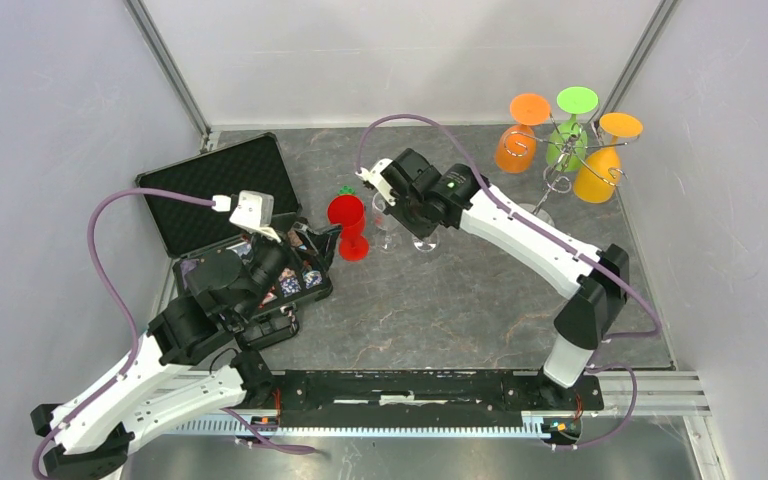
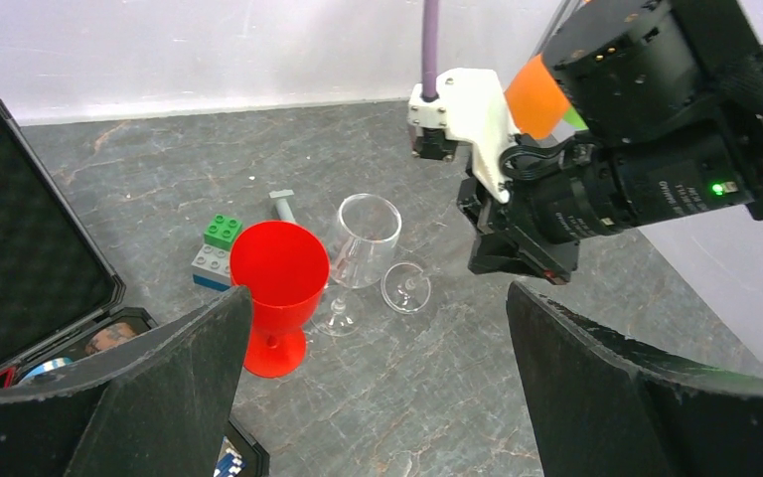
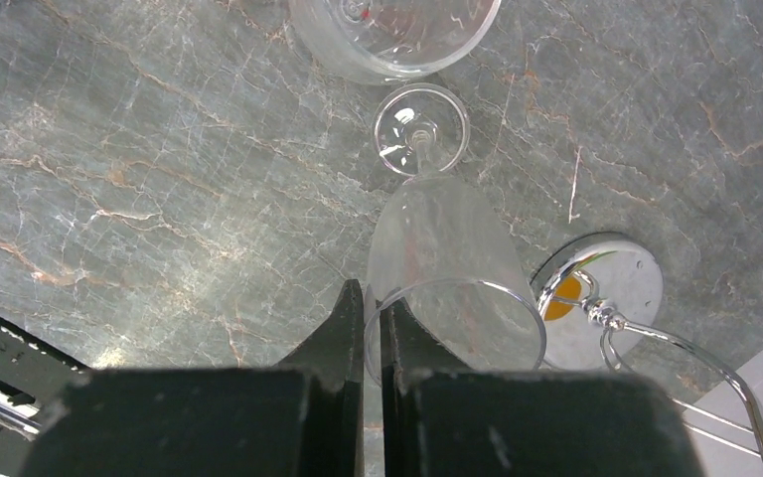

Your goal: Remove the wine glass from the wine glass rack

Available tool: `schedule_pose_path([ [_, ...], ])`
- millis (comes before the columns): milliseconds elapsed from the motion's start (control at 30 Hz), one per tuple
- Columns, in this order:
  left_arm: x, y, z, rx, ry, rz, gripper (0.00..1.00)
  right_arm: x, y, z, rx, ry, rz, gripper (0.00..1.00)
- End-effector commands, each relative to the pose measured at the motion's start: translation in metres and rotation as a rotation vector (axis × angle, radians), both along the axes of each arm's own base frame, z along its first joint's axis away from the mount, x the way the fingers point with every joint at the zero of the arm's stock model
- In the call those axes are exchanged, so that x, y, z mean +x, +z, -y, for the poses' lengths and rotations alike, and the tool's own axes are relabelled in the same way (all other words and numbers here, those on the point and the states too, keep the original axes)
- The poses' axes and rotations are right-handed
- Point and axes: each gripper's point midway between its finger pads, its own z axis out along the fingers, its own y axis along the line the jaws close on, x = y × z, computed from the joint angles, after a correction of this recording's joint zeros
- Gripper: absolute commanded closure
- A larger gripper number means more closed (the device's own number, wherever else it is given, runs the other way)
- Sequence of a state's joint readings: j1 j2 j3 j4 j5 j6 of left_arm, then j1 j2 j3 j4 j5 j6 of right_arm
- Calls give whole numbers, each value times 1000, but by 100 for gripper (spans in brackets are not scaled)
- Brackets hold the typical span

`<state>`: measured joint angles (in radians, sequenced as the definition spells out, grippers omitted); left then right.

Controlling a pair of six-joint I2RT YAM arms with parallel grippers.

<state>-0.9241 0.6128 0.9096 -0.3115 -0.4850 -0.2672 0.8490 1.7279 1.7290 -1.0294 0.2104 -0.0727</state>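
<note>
The wine glass rack (image 1: 558,172), a silver wire stand, is at the back right. An orange glass (image 1: 516,140), a green glass (image 1: 570,128) and a yellow-orange glass (image 1: 600,170) hang on it upside down. My right gripper (image 3: 372,298) is shut on the rim of a clear wine glass (image 3: 437,248), one finger inside the bowl and one outside. The glass's foot (image 2: 405,288) is at the tabletop; contact cannot be told. Beside it stand another clear glass (image 2: 368,231) and a red glass (image 2: 278,273). My left gripper (image 2: 378,298) is open and empty, facing these glasses from the near left.
An open black foam-lined case (image 1: 218,188) lies at the left under the left arm. Small toy bricks (image 2: 217,248) and a bolt (image 2: 283,206) sit behind the red glass. The rack's shiny round base (image 3: 611,288) is close to the held glass. Walls enclose the table.
</note>
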Motion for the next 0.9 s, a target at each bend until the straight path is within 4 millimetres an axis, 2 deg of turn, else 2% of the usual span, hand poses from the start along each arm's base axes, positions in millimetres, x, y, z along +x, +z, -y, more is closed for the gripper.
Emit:
schedule_pose_path([
  [0,-3,3,5,6,-40,18,0,5,16,-8,26,6,23,100],
  [233,-3,3,7,7,-51,16,0,12,11,-3,8,-15,12,99],
  [467,-7,18,1,-4,-48,38,0,22,22,-3,28,-41,54,79],
  [667,-9,21,-1,-18,-47,44,0,28,27,0,27,-47,67,75],
  [733,-8,21,-1,-17,-47,45,0,30,33,-1,35,-51,80,74],
  [867,-8,22,0,-17,-47,45,0,35,57,-5,80,-49,125,71],
])
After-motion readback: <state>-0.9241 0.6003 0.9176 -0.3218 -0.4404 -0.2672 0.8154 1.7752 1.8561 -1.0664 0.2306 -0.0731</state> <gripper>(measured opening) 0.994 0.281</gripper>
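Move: Right beneath the right hand hangs the clear wine glass it still grips by the near rim, the glass's middle about 3 cm ahead, 1 cm left and 9 cm below. The other clear glass stands some 8 cm to the left of the held one, level with it; the red glass is about 15 cm left of it and 2 cm nearer. From the left hand the held glass lies roughly 12 cm ahead, 16 cm right and 25 cm below. Setting the foot of the held wine glass onto the table beside the other clear glass, the right hand sinks the last half centimetre or so, then opens its fingers to about a quarter and lets go of the rim. It backs off upward by nearly 3 cm, drifting about 2 cm forward over the bowl, the fingers still pointing steeply down. ##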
